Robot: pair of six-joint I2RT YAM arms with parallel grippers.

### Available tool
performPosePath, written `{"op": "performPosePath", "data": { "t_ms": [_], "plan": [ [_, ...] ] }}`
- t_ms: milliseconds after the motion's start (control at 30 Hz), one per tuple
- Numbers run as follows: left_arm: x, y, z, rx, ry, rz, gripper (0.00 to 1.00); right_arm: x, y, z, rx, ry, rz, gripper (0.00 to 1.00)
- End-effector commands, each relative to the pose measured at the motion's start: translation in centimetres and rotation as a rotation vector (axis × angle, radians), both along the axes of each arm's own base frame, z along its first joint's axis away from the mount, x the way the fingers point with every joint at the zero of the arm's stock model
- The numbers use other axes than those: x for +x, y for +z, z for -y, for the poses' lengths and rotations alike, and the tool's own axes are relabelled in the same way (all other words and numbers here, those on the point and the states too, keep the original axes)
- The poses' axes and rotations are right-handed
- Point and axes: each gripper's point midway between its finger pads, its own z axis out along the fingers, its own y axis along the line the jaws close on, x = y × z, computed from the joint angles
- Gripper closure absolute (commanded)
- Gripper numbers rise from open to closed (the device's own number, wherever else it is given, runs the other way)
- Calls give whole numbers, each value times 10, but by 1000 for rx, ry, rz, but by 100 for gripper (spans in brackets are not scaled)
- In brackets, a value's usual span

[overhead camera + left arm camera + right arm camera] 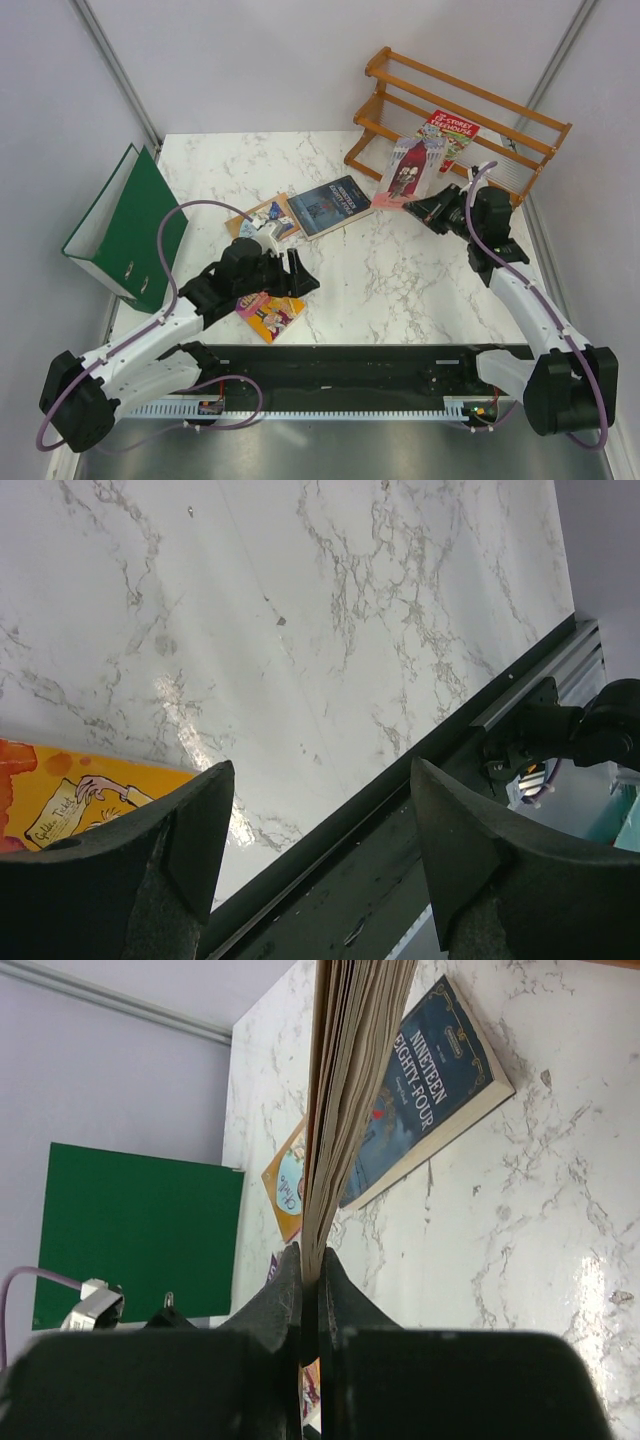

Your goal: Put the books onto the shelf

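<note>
The wooden shelf (pixel 462 108) stands at the back right, and a red book (pixel 452 134) leans on its lower tier. My right gripper (pixel 426 208) is shut on the pink book (pixel 408 170), holding it up in front of the shelf. In the right wrist view the fingers (pixel 310 1260) pinch its page edge (pixel 350 1080). A dark blue book (pixel 330 205) and a tan book (pixel 262 218) lie flat mid-table. The purple-and-yellow book (pixel 270 314) lies near the front. Just beside it my left gripper (pixel 298 273) stands open and holds nothing (pixel 322 770); the book's yellow cover (pixel 60 800) shows at its left.
A large green ring binder (pixel 125 230) stands open at the table's left edge. The black base rail (pixel 350 370) runs along the near edge, close under the left gripper. Grey walls close in the left, the back and the right.
</note>
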Motion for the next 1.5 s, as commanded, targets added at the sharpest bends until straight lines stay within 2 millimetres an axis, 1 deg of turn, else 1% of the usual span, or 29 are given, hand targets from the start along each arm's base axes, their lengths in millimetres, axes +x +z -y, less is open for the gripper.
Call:
{"op": "performPosePath", "data": {
  "t_ms": [0, 167, 233, 267, 300, 367, 400, 467, 500, 567, 600, 667, 700, 833, 900, 933, 967, 1033, 1133, 1167, 1233, 1300, 1333, 1367, 1400, 1433, 1467],
  "plan": [
    [-4, 3, -4, 0, -1, 21, 22, 19, 47, 3, 74, -30, 137, 100],
    [-5, 6, -6, 2, -4, 31, 23, 29, 58, 11, 92, -74, 149, 100],
    [-5, 7, -6, 5, -5, 34, 23, 35, 57, 15, 96, -97, 138, 100],
    [-5, 8, -6, 5, -8, 37, 23, 37, 61, 17, 99, -104, 144, 100],
    [-6, 8, -6, 6, -9, 34, 23, 42, 58, 18, 99, -111, 131, 100],
    [-6, 8, -6, 6, -11, 35, 23, 47, 60, 19, 106, -117, 129, 100],
    [-6, 8, -7, 7, -10, 31, 23, 51, 57, 21, 104, -123, 117, 100],
    [-7, 8, -7, 8, -9, 32, 23, 57, 60, 21, 107, -129, 117, 100],
    [-7, 8, -8, 9, -10, 33, 23, 61, 55, 21, 108, -132, 102, 100],
    [-8, 9, -8, 9, -11, 35, 22, 67, 58, 22, 112, -131, 102, 99],
    [-8, 10, -8, 8, -11, 38, 23, 70, 52, 22, 112, -134, 84, 99],
    [-8, 9, -9, 12, -11, 37, 23, 74, 55, 24, 112, -140, 87, 99],
    [-9, 10, -9, 11, -12, 36, 23, 77, 52, 24, 107, -144, 81, 99],
    [-10, 9, -10, 13, -16, 35, 23, 84, 59, 29, 94, -163, 96, 99],
    [-11, 8, -10, 14, -16, 34, 23, 88, 56, 31, 81, -177, 84, 99],
    [-11, 9, -10, 14, -16, 34, 23, 91, 61, 33, 73, -181, 95, 98],
    [-11, 7, -11, 17, -16, 30, 23, 94, 57, 35, 62, -192, 79, 98],
    [-11, 7, -10, 15, -14, 27, 23, 98, 59, 38, 54, -201, 81, 98],
    [-11, 10, -9, 7, -18, 24, 23, 104, 56, 41, 48, -221, 65, 97],
    [-10, 11, -8, 4, -17, 24, 23, 106, 51, 43, 44, -226, 49, 96],
    [-11, 12, -7, 3, -21, 23, 23, 111, 53, 45, 39, -237, 46, 96],
    [-10, 13, -6, 1, -21, 26, 23, 114, 48, 48, 26, -246, 31, 95],
    [-10, 13, -6, 0, -23, 26, 23, 117, 53, 48, 21, -249, 39, 95],
    [-10, 12, -7, 2, -24, 25, 23, 120, 47, 49, 11, -249, 23, 94],
    [-11, 12, -6, -1, -25, 22, 23, 122, 47, 50, 5, -249, 20, 94],
    [-11, 12, -6, -1, -24, 20, 23, 125, 52, 50, 5, -249, 25, 93],
    [-12, 11, -6, -2, -26, 17, 23, 127, 47, 52, 1, -251, 9, 93]
  ]
}}
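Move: The right hand already pinches the red-and-pink book by its near edge. The free place on the shelf tier lies about 17 cm ahead of this hand, 5 cm to its right and near its height. The Treehouse book on that tier is 15 cm ahead and 8 cm right; the Nineteen Eighty-Four book lies on the table some 5 cm ahead, 18 cm left and 20 cm below. From the left hand that place is roughly 32 cm ahead, 27 cm right and 9 cm higher. Keeping its pinch on the red-and-pink book's near edge, the right hand carries it forward about 11 cm and some 4 cm to the right, in between the shelf's rails beside the Treehouse book. It rises a couple of centimetres in two small waves on the way and swings roughly 15 degrees clockwise; the fingers only begin to slacken slightly at the end. ##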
